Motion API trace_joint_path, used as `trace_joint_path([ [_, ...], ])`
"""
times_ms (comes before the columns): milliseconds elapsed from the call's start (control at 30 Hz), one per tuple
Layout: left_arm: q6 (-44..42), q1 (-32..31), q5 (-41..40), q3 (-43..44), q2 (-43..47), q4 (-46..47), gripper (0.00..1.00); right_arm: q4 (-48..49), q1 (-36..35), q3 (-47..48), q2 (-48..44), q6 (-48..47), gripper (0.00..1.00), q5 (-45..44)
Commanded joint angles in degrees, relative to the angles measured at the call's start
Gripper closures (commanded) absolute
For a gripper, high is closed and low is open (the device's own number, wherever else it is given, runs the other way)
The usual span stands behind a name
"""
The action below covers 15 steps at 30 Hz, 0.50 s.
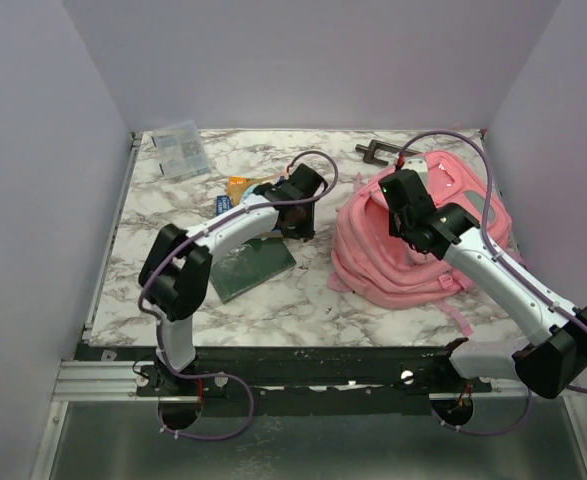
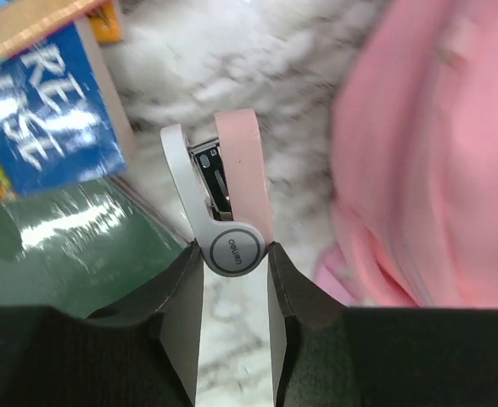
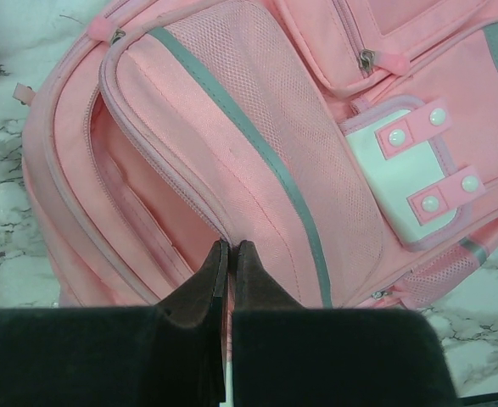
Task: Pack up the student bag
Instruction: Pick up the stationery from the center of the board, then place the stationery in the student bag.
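The student bag [image 1: 413,245] is a large pink backpack lying on the right of the marble table, with grey trim and a white patch [image 3: 401,174]. My right gripper [image 3: 231,246] is shut, pinching the pink fabric edge of the bag [image 3: 257,127] beside an open zipper seam. In the top view the right gripper [image 1: 393,195] sits over the bag's upper left. My left gripper [image 2: 234,250] is shut on the round hinge end of a pink and white stapler [image 2: 232,191]. It hangs above the table just left of the bag [image 2: 435,153]. From above, the left gripper [image 1: 305,190] is near the table's middle.
A dark green notebook [image 1: 255,262] lies under the left arm, with a blue and orange box [image 1: 235,195] beside it. A clear plastic case [image 1: 180,148] rests at the back left. A dark clamp-like object [image 1: 375,151] lies at the back, next to the bag.
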State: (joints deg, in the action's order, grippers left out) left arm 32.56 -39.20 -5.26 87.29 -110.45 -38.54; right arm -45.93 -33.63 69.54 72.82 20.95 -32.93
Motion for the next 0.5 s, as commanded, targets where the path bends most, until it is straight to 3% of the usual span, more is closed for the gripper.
trace_joint_path([
  [0, 1.27, -1.96, 10.48, -6.73, 13.56, 6.69, 1.0, 1.9, 0.51, 1.35, -1.36, 1.17, 0.99, 0.78],
  [200, 13.08, -3.77, 28.87, -16.86, 22.14, 24.68, 1.0, 1.9, 0.51, 2.69, -1.42, 1.68, 0.99, 2.17],
  [467, 21.19, -9.37, 32.92, -9.18, 12.6, 31.26, 1.0, 1.28, 0.54, 3.87, -1.45, 3.3, 0.99, 4.98],
])
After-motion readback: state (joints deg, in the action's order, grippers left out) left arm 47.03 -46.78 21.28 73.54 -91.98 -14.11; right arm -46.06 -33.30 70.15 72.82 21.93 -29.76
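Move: The left hand already holds the stationery about 5 cm above the table; the pink bag's mouth is some 16 cm to its right, 4 back, 6 higher. The books lie about 10 cm left and 8 ahead of that hand, the green board 11 left and 5 back. From the right hand, still pinching the bag's flap, the mouth is roughly 4 cm left, level fore-and-aft, and 6 below. The left hand lifts the gripped stationery 13 cm, right and back 10 cm each, tipping fingertips 40 degrees bagwards. ##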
